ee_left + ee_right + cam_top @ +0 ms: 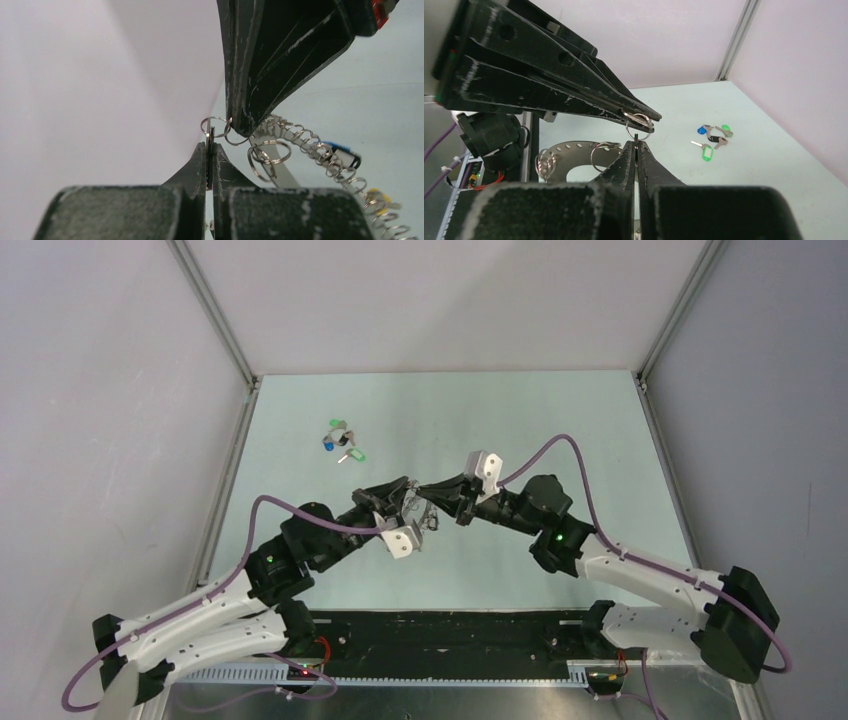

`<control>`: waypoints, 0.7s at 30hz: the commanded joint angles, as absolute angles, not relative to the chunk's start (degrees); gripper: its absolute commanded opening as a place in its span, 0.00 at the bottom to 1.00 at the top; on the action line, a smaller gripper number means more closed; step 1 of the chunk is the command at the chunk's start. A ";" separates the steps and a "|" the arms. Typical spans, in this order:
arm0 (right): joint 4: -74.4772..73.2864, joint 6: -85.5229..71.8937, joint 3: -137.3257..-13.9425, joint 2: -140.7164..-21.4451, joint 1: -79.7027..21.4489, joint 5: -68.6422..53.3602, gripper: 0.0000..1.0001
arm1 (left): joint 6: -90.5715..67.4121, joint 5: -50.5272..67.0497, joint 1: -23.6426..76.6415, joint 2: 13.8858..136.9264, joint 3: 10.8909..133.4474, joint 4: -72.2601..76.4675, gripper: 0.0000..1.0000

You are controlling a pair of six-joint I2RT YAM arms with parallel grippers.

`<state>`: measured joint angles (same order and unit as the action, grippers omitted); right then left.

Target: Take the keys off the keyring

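Both grippers meet over the middle of the table. My left gripper (408,496) (210,146) is shut on a thin key of the grey keyring (277,172) (574,152), which hangs in the air. My right gripper (432,492) (636,142) is shut on a small wire loop (640,133) hanging from that key, right below the left fingers (574,85). A blue-tagged key (341,154) and a yellow-tagged one (378,196) hang from loops further along the ring. Four loose keys (342,440) (712,138) with blue, black and green tags lie on the table.
Pale green table top (560,420) with white walls on three sides and metal frame posts (215,310) at the back corners. The loose keys lie at the back left, apart from both arms. Purple cables (560,445) loop over the arms.
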<state>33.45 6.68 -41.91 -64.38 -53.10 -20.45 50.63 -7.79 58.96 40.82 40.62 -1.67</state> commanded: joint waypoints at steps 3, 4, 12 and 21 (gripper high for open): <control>35.32 2.36 -43.51 -57.61 -52.75 -21.76 0.00 | 51.20 -8.14 58.81 39.82 41.48 2.72 0.00; 35.33 1.69 -43.51 -57.28 -52.63 -21.78 0.00 | 51.16 -7.99 58.85 39.82 41.48 2.68 0.00; 39.69 -3.37 -43.49 -57.34 -51.52 -23.96 0.00 | 50.82 -7.30 58.82 40.37 41.52 2.71 0.00; 46.65 -14.06 -43.50 -60.49 -49.20 -28.32 0.00 | 50.79 -7.14 58.81 40.28 41.47 2.72 0.00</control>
<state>38.35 -7.77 -41.91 -60.23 -50.09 -25.78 50.61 -6.92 59.07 40.60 40.62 0.58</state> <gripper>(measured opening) 0.012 0.020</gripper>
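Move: The right hand, its fingers already shut on the ringwork, works against the small ring held in the left fingertips, about 1 cm ahead, 2 cm to its left and 1 cm above. The ring-studded plate hangs some 4 cm back, 1 cm left and 5 cm below the right hand; its blue tag is about 6 cm back, 2 cm right and 8 cm below. From the left hand, the small ring is level, 1 cm to the right. The right hand, still shut on a ring, pulls about 5 cm up, back and right, away from the left fingertips. ##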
